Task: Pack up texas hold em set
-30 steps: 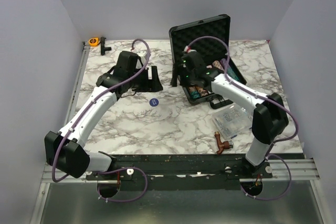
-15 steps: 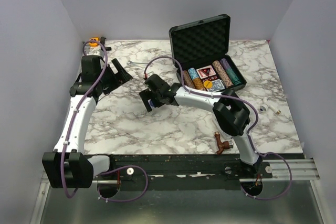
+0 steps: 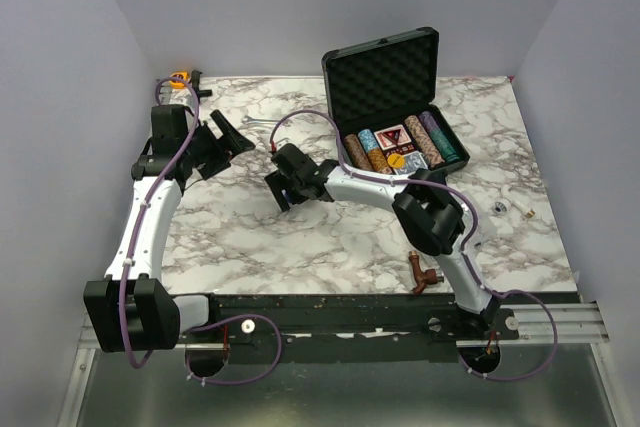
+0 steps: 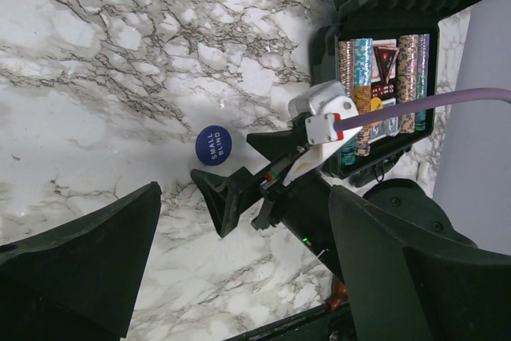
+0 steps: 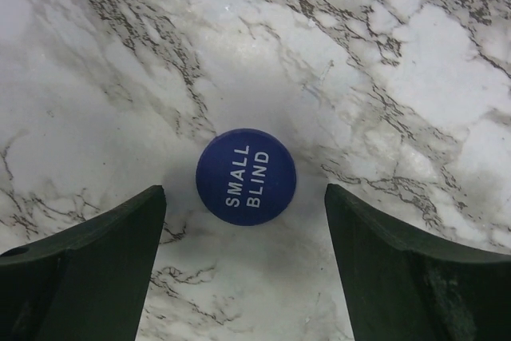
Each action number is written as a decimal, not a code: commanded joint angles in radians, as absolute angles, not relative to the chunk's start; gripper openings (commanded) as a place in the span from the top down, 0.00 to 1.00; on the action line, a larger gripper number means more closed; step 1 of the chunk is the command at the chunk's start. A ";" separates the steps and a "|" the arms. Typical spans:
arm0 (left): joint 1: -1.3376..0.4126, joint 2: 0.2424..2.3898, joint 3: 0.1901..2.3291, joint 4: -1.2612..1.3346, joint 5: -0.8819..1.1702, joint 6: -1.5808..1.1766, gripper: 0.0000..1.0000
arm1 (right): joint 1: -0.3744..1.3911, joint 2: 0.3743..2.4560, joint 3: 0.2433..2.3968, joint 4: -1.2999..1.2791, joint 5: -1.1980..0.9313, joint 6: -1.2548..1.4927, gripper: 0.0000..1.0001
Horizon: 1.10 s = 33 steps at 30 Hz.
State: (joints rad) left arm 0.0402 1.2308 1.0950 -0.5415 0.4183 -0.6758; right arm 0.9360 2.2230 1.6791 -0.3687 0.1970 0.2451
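The black briefcase (image 3: 381,73) stands open at the back right, its foam-lined lid up. Its base holds rows of striped poker chips (image 3: 366,150), a red card deck (image 3: 393,135) and a yellow disc (image 3: 397,160). A blue disc (image 5: 246,176) marked SMALL BLIND lies flat on the marble. My right gripper (image 5: 243,269) hovers just over it, open, fingers either side and a little short of it. In the left wrist view the blue disc (image 4: 213,145) shows beside the right gripper (image 4: 231,185). My left gripper (image 3: 232,137) is open and empty at the far left.
A brown pipe fitting (image 3: 422,274) lies near the front edge by the right arm's base. An orange tape measure (image 3: 179,78) sits in the back left corner. Small metal bits (image 3: 497,208) lie right of the right arm.
The right gripper has left the briefcase and now sits over the blue disc. The left arm has swung back to the left. The clear box in front of the case is now mostly hidden under the right arm.
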 commanded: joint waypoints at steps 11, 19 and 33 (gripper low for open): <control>0.054 1.246 1.077 -0.509 0.481 -0.687 0.16 | 0.940 2.296 1.733 -0.403 0.232 0.203 0.38; 0.058 1.253 1.072 -0.500 0.496 -0.693 0.16 | 0.941 2.319 1.747 -0.443 0.222 0.145 0.42; 0.060 1.255 1.072 -0.497 0.503 -0.692 0.16 | 0.941 2.278 1.725 -0.410 0.234 0.190 0.57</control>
State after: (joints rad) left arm 0.0513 1.2484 1.0840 -0.5175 0.4721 -0.6868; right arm 0.9352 2.2700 1.7458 -0.3744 0.2070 0.1822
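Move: The blue small blind button lies almost between the right hand's open fingertips, about 2 cm ahead, 1 cm to the left and 1 cm below. From this hand, the open chip case is centred some 13 cm ahead and 27 cm to the right, with the yellow button in it about 11 cm ahead and 25 cm right; a silver tool lies roughly 22 cm ahead and 8 cm left. From the left hand, the small blind button is some 10 cm right, 2 cm ahead and 21 cm below. The right hand creeps forward and to its left, about 1.5 cm in all and level just above the table, mostly early on, so that its fingertips straddle the small blind button. Its fingers close from wide open to about half open as it advances and then stays nearly in place, until both tips meet the button's opposite edges and pinch it across its width. ##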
